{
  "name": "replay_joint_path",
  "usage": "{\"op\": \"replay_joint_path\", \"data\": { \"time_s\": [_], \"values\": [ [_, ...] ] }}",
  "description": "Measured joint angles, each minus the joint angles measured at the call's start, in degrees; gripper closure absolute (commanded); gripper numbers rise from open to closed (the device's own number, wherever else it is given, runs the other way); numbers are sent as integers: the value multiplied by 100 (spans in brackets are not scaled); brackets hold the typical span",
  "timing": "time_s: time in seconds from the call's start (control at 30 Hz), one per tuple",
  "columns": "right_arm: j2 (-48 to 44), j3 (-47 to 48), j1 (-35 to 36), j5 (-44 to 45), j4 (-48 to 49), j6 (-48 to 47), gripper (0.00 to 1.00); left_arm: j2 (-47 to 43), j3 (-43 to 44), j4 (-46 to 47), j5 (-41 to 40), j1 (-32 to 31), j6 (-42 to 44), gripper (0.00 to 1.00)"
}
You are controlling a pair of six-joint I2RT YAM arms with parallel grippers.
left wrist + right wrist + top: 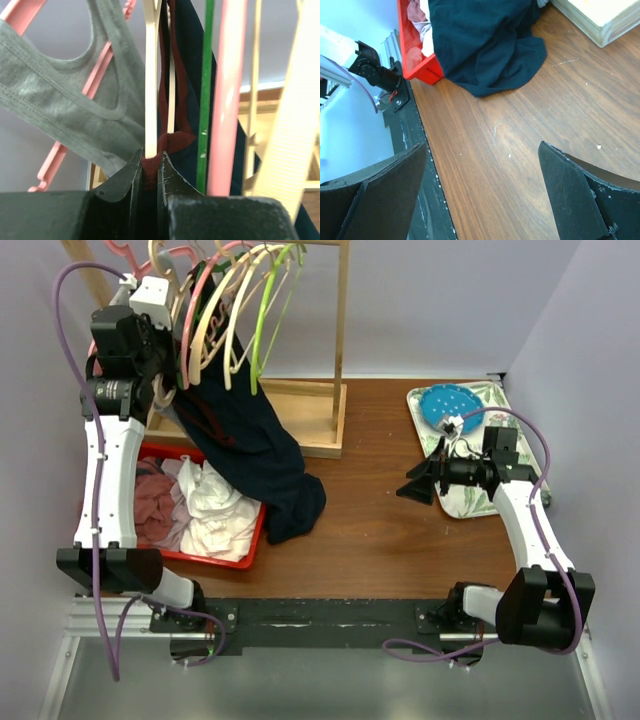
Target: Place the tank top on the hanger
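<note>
The dark navy tank top (262, 455) hangs from the rack down to the table, its lower end bunched on the wood (485, 45). High at the rack, my left gripper (149, 157) is shut on the top's dark red trim (177, 140). The light tan hanger (151, 75) shows as a thin bar running straight up from between the jaws, touching the pinched trim. My right gripper (415, 485) hovers over the table's right half, open and holding nothing (482, 150).
A grey tank top (50, 100) hangs on a pink hanger to the left. Pink (227, 100) and green (206, 75) hangers crowd the right. A red bin (225, 562) holds white and pink garments. The wooden rack base (310, 420) and a tray (480, 400) stand behind.
</note>
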Motion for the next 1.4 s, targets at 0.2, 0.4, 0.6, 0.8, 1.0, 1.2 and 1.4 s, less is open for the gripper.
{"op": "replay_joint_path", "data": {
  "time_s": [0.2, 0.4, 0.6, 0.8, 1.0, 1.2, 1.4],
  "values": [
    [81, 22, -7, -22, -98, -37, 1, -66, -57, 385, 245, -2, -76, 100],
    [125, 61, -7, -33, -120, -59, 1, -157, -50, 588, 280, -2, -111, 100],
    [125, 61, -33, -35, -136, -68, 1, 149, 256, 846, 168, -2, -177, 100],
    [127, 61, -98, -35, -157, -85, 1, 629, 417, 1202, 103, 37, -315, 100],
    [221, 66, -122, -35, -208, -120, 1, 870, 400, 1342, 98, 144, -409, 100],
    [243, 72, -129, -33, -260, -170, 1, 723, 37, 1631, 107, 278, -516, 90],
    [243, 81, -155, -33, -286, -205, 1, 525, -326, 1932, 116, 363, -568, 88]
  ]
}}
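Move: The left hand already pinches the dark tank top's hanger by its near end, and the rack's rod lies about 18 cm ahead, straight in line and some 14 cm above. The grey tank top hangs about 8 cm left and 7 cm ahead, at hand height; a pink hanger is 5 cm to the right and 2 cm ahead. From the idle right hand the rod's hanging spot is roughly 36 cm ahead, 46 cm left and 34 cm up. The left hand lifts the pinched hanger some 4 cm, carries it about 6 cm forward towards the rod, then dips. ##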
